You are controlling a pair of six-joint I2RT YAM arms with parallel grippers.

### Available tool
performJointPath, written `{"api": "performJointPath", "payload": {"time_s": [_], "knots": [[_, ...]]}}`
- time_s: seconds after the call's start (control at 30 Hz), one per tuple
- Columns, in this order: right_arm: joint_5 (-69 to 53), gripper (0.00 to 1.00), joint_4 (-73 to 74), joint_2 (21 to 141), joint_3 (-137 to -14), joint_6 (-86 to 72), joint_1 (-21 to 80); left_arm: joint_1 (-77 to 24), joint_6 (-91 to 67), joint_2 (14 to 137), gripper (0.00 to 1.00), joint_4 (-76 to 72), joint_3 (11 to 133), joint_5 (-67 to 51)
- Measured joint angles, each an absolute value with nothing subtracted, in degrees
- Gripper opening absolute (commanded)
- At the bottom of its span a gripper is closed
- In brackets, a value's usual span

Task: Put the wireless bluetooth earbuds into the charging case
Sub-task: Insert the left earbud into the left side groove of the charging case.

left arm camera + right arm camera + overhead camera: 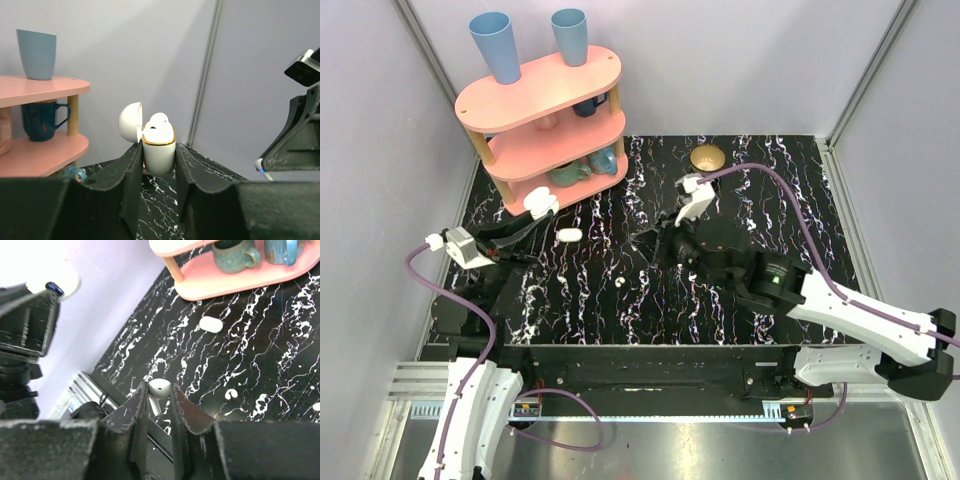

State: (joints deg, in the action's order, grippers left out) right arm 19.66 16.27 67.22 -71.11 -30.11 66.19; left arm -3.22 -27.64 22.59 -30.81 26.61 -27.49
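Note:
My left gripper (pixel 159 160) is shut on the white charging case (pixel 159 155) and holds it upright above the marbled table. The case's lid (pixel 131 123) is hinged open to the left, and one white earbud (pixel 159 120) sits in its top. In the top view the case (pixel 541 204) is just in front of the pink shelf, at the left gripper's (pixel 532 216) tips. My right gripper (pixel 159 392) is shut on the second white earbud (pixel 159 388), bud end between the fingertips, stem hanging free below, above the table. In the top view the right gripper (pixel 650 242) is mid-table, right of the case.
A small white oval object (pixel 569 235) lies on the table between the grippers; it also shows in the right wrist view (pixel 211 324). A pink three-tier shelf (pixel 542 95) with blue cups and mugs stands back left. A gold bowl (pixel 708 158) sits at the back centre.

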Motion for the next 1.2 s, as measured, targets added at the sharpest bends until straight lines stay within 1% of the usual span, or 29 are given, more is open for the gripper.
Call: {"api": "performJointPath", "payload": {"time_s": [0.2,0.6,1.0,1.2], "knots": [[20.4,0.08,17.19,63.09,-71.18,-31.97,66.22,-3.77,-30.13,22.37,0.0,-33.36,26.52,-28.77],[19.79,0.08,16.91,62.67,-71.5,-36.56,66.22,-4.99,-32.99,18.2,0.0,-38.11,23.83,-30.11],[17.56,0.07,3.79,61.71,-71.11,-38.26,66.92,-8.21,-34.37,21.02,0.0,-42.65,21.87,-31.68],[16.97,0.07,-2.46,63.83,-71.13,-34.94,69.8,-13.37,-32.62,23.57,0.0,-44.03,21.87,-31.4]]}}
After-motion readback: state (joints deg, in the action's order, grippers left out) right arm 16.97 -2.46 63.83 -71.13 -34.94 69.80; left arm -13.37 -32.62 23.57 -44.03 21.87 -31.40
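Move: The open charging case, already in the left fingers, lies about 18 cm to the left of the right hand's held earbud, 6 cm ahead and 5 cm higher. From the left hand, that earbud is thus some 18 cm right, 6 cm back and 5 cm below. On the table the white box lies about 11 cm ahead of the left hand, 1 cm right and 36 cm below; the pink shelf stands roughly 25 cm straight ahead, its middle 15 cm lower. Right hand lifts the earbud about 10 cm while the left brings the case some 6 cm back-right towards it. ##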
